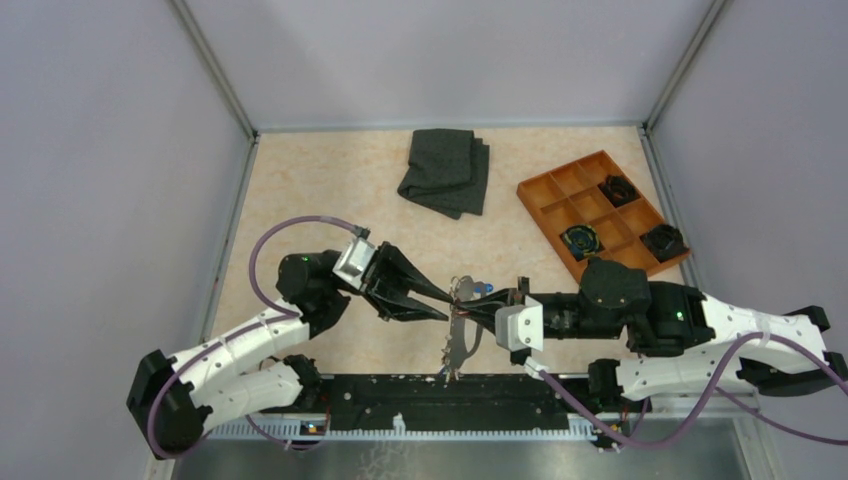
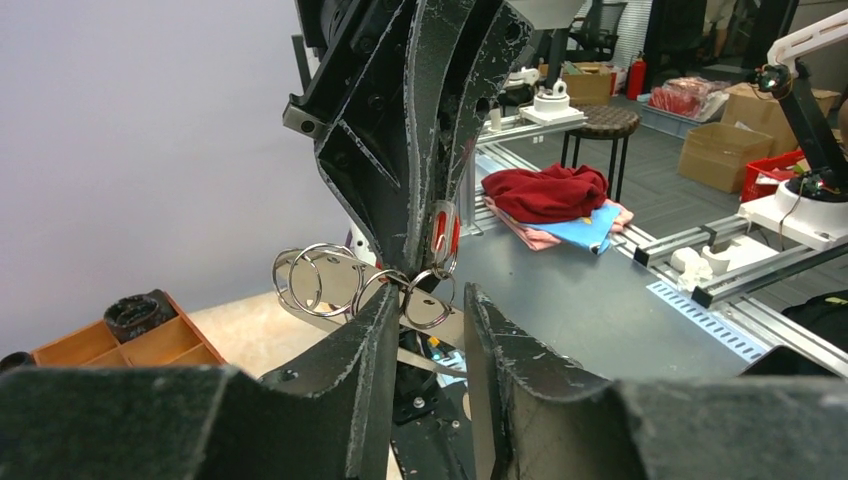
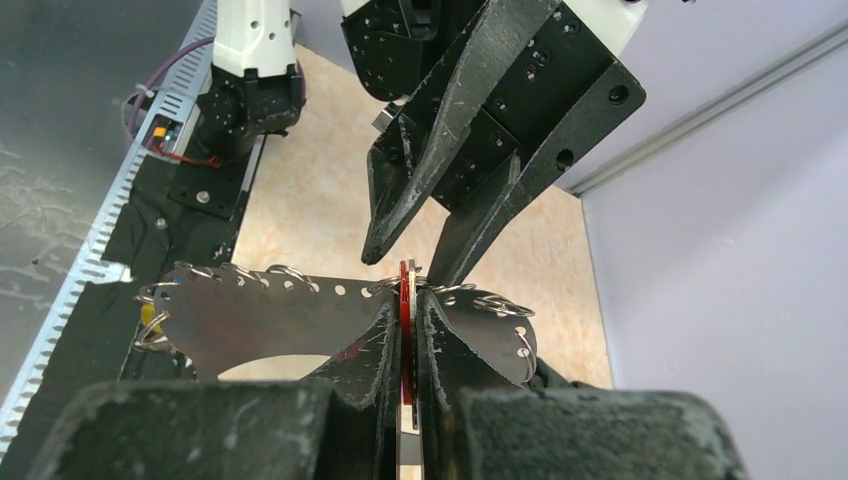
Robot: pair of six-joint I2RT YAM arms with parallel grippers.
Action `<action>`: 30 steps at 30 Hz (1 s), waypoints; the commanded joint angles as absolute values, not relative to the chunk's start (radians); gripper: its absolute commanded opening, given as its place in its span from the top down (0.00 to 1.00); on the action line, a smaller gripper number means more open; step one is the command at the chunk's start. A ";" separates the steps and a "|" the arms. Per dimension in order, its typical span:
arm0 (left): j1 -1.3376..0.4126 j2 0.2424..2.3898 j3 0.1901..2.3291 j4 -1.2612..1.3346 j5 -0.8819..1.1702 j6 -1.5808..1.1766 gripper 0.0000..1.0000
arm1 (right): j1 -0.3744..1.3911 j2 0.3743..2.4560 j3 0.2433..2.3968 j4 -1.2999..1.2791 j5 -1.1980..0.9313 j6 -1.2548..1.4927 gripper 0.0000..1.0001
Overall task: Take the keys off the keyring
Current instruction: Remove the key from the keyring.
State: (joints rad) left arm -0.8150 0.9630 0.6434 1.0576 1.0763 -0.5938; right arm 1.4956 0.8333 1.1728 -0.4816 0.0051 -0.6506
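The keyring (image 1: 462,335) is a pale metal curved band with punched holes and small split rings, held up between the two arms. My right gripper (image 3: 407,305) is shut on a red-headed key (image 3: 405,290) that hangs from one ring at the band's edge (image 3: 270,315). A blue key head (image 1: 484,289) shows beside the band. My left gripper (image 2: 432,300) faces the right one with its jaws apart, one finger either side of a split ring (image 2: 428,300) and the band (image 2: 335,285). Its left finger (image 2: 380,320) touches that ring. The red key (image 2: 442,232) sits just above.
A folded dark grey cloth (image 1: 445,170) lies at the back middle. An orange compartment tray (image 1: 556,192) with black clumps stands at the back right. Grey walls close in the table on three sides, and a black rail (image 1: 450,395) runs along the near edge.
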 commanded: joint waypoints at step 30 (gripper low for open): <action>-0.820 0.901 0.679 0.691 0.874 -0.578 1.00 | 1.491 0.842 1.203 -0.444 0.116 -0.690 1.00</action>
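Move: The left hand is open right at the small wire ring joining the red-edged key to the metal plate; the ring is about 2 cm to its right, level in height and reach. The key, still pinched by the right fingers, is some 3 cm right. The plate's middle hangs roughly 5 cm back, 3 cm right and 3 cm lower. From the right hand the ring lies about 1 cm left and 1 cm up. Easing about half a centimetre to the right and slightly forward, the left hand closes its part-open fingers until shut, pinching the small wire ring just off the right fingertips. Then both hands go forward and down together, each about 1 cm, while the left tilts its wrist some 10 degrees and the right keeps its grip on the red-edged key. ##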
